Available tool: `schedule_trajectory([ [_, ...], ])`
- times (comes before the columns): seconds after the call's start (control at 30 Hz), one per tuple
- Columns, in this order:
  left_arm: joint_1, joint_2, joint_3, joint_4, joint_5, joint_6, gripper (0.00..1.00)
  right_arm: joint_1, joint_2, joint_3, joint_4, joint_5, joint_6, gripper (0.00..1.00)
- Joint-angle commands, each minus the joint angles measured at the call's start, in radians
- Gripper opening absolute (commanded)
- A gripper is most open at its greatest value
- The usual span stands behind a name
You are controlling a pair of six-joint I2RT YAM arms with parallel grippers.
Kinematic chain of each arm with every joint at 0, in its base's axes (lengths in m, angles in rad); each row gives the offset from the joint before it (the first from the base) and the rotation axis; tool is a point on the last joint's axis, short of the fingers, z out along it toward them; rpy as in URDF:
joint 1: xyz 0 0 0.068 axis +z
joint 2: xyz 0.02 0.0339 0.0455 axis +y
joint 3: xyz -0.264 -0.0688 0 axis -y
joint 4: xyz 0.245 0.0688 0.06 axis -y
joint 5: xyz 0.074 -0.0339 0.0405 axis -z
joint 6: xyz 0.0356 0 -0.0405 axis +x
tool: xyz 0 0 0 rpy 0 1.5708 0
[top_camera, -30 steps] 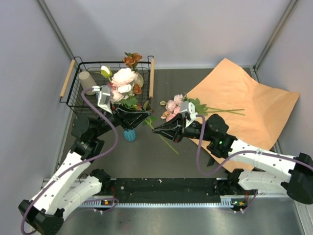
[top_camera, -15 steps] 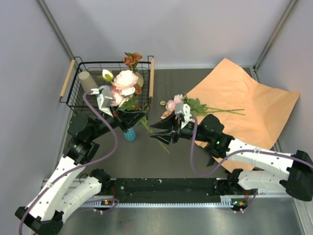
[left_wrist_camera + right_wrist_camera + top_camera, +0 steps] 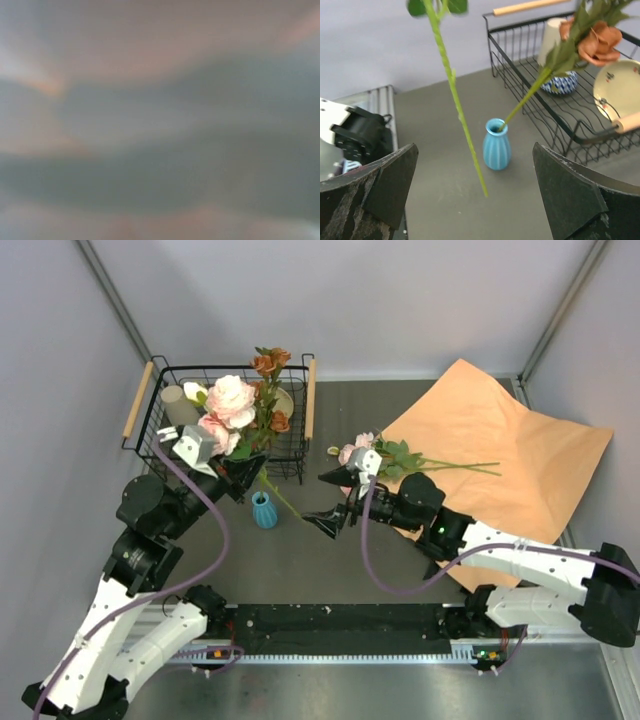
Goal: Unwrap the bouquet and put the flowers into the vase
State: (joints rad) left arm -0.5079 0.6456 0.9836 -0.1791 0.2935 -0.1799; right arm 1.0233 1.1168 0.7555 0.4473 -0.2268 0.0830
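Note:
The teal vase [image 3: 263, 510] stands on the dark table, and a rust-orange rose [image 3: 271, 362] leans out of it over the basket. My left gripper [image 3: 238, 472] is shut on the stem of a pink flower spray [image 3: 230, 398], held up just left of and above the vase. Its green stem [image 3: 456, 100] hangs free, its tip beside the vase [image 3: 496, 144]. My right gripper [image 3: 328, 500] stands wide open to the right of the vase with nothing in it [image 3: 473, 165]. More flowers [image 3: 352, 452] lie on the spread orange-tan paper [image 3: 500, 440]. The left wrist view is a blur.
A black wire basket [image 3: 160, 445] with wooden handles sits at the back left. It holds a beige cup [image 3: 551, 32], a blue-and-white bowl [image 3: 561, 83] and a plate [image 3: 616, 84]. The left arm's base [image 3: 356, 134] shows at the left of the right wrist view.
My right gripper has opened, let go of the stem and moved down a little. My left gripper has shut on the pink spray and moved it to the left.

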Motion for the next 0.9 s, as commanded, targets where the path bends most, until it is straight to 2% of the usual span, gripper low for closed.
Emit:
schedule_trajectory([
  [0.0, 0.0, -0.018, 0.041, -0.075, -0.263, 0.056, 0.0, 0.012, 0.067, 0.047, -0.082, 0.148, -0.078, 0.99],
  [0.13, 0.0, -0.05, 0.018, -0.083, -0.39, 0.043, 0.0, 0.012, 0.178, 0.044, -0.04, 0.224, -0.19, 0.99],
  [0.23, 0.0, -0.095, -0.005, -0.063, -0.445, 0.04, 0.0, 0.011, 0.283, 0.039, 0.084, 0.303, -0.14, 0.99],
  [0.43, 0.0, -0.093, -0.008, -0.056, -0.504, 0.072, 0.0, 0.014, 0.446, 0.08, 0.273, 0.23, -0.058, 0.99],
  [0.6, 0.0, -0.015, 0.039, -0.097, -0.499, 0.048, 0.0, 0.041, 0.558, 0.041, 0.5, 0.231, -0.173, 0.99],
  [0.73, 0.0, 0.011, 0.037, -0.079, -0.511, 0.028, 0.0, 0.058, 0.623, 0.038, 0.58, 0.265, -0.195, 0.99],
  [0.87, 0.0, 0.002, -0.011, -0.02, -0.499, 0.037, 0.0, 0.057, 0.678, 0.053, 0.646, 0.16, -0.163, 0.95],
])
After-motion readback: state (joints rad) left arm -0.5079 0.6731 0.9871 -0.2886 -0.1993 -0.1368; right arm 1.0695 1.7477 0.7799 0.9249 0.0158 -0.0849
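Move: The blue vase, brown roses already in it, stands about 8 cm ahead of the right hand, 13 cm to its left and 19 cm below. The held pink rose's stem end hangs about 1 cm ahead, 3 cm left and 7 cm below; the wire rack's middle is some 20 cm beyond the vase and 7 cm left of it; the loose pink roses lie roughly 18 cm ahead of the right hand, 7 cm right and 21 cm below. From the left hand, the vase is about 5 cm ahead, 3 cm left and 30 cm down. The pink rose, still pinched in the left hand, is swept about 8 cm left and turned some 30 degrees counter-clockwise, then eased forward and a little down, bringing its stem end towards the vase. The right hand, fingers wide open, drops about 15 cm while reaching forward, then levels off and slides left towards the vase, touching nothing yet. ##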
